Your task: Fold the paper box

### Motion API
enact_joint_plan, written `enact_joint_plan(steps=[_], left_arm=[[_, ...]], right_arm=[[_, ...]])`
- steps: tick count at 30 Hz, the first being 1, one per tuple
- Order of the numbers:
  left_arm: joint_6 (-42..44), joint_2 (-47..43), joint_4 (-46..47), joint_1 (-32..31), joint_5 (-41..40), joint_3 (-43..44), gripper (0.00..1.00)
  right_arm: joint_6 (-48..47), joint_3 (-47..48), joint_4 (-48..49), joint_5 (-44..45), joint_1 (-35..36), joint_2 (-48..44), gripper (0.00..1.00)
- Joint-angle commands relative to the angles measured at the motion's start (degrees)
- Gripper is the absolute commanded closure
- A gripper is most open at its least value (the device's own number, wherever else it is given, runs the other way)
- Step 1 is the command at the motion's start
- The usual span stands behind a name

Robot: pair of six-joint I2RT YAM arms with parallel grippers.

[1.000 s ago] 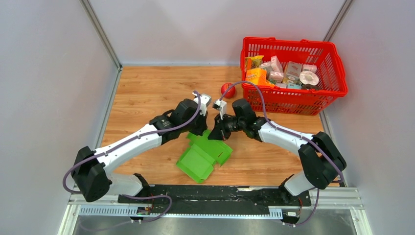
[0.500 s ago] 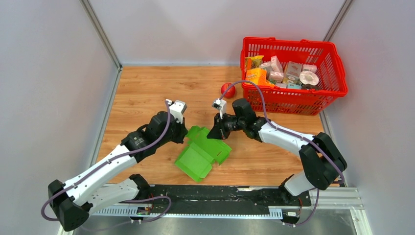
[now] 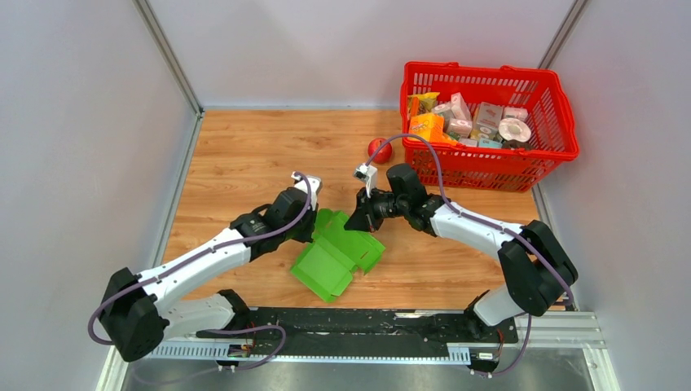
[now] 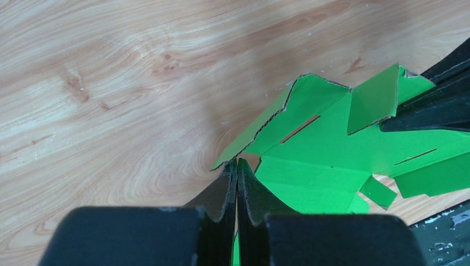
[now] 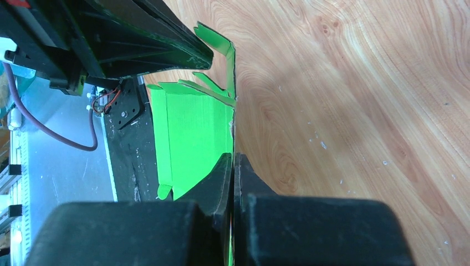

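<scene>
The bright green paper box (image 3: 336,254) lies partly unfolded on the wooden table, its flaps and tabs raised at the far end. My left gripper (image 3: 313,229) is at its left flap. In the left wrist view the left gripper (image 4: 236,164) is shut, with its empty fingertips at the edge of the paper box's flap. My right gripper (image 3: 357,223) holds the far right edge. The right wrist view shows the right gripper (image 5: 233,157) shut on the upright edge of the paper box (image 5: 194,133).
A red basket (image 3: 487,76) of small printed packages (image 3: 473,122) stands at the back right. A red apple (image 3: 378,150) lies just left of it. Grey walls close both sides. The black base rail (image 3: 350,322) runs along the near edge.
My left arm drew back to the left, away from the box's far flap, then came in again at the left flap. The right arm and the box have stayed put.
</scene>
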Motion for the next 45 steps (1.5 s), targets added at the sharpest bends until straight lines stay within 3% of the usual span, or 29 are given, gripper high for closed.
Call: enact_joint_plan(steps=[1, 9, 12, 17, 19, 27, 38, 45], left_arm=[[-1.60, 1.90, 3.87, -1.10, 0.74, 0.20, 0.96], [-4.24, 0.94, 7.56, -4.53, 5.05, -2.25, 0.96], [-2.93, -1.61, 5.81, -4.53, 0.78, -2.18, 0.92], [1.47, -6.44, 3.69, -3.57, -2.42, 1.24, 0.65], [2.69, -6.27, 4.39, -2.51, -1.28, 2.39, 0.60], [5.86, -1.00, 8.79, -0.58, -0.93, 4.94, 0.62], [11.14, 3.48, 12.66, -0.57, -1.19, 6.44, 0.55], [11.76, 5.15, 13.80, -0.66, 2.24, 6.26, 0.60]], right_arm=[[0.09, 1.00, 3.16, 0.41, 0.04, -1.32, 1.00], [-0.79, 1.79, 1.76, 2.17, 0.04, -0.70, 1.00], [-3.42, 3.45, -1.23, 5.85, 0.56, -0.17, 1.00], [-9.21, 8.55, -10.80, 14.46, 3.11, 3.16, 1.00], [-10.19, 11.09, -13.52, 15.53, 3.38, 4.30, 1.00], [-13.01, 16.99, -18.72, 8.94, 3.46, 9.32, 1.00], [-12.74, 16.73, -18.29, 6.39, 3.99, 9.14, 1.00], [-13.09, 16.99, -18.20, 5.86, 3.99, 9.58, 1.00]])
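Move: The box's upright end flap, at the far-left corner, is about 4 cm ahead of the left gripper, 3 cm to its right and nearly level with it. The closed right gripper is some 10 cm to the left gripper's right and 3 cm farther out. The open tray is about 8 cm back, 4 cm right and 5 cm below the left gripper. From the right hand, which already grips the box's far edge, that flap lies roughly 7 cm left and 1 cm ahead. Slide the left gripper right about 3 cm and slightly back beside the end flap, then lift it some 6 cm while opening the fingers nearly halfway, and bring it forward over the flap so they straddle it. Meanwhile keep the right gripper shut on the far edge, push it forward 3 cm and down 2 cm, tipping its fingers down, then ease partway back. ##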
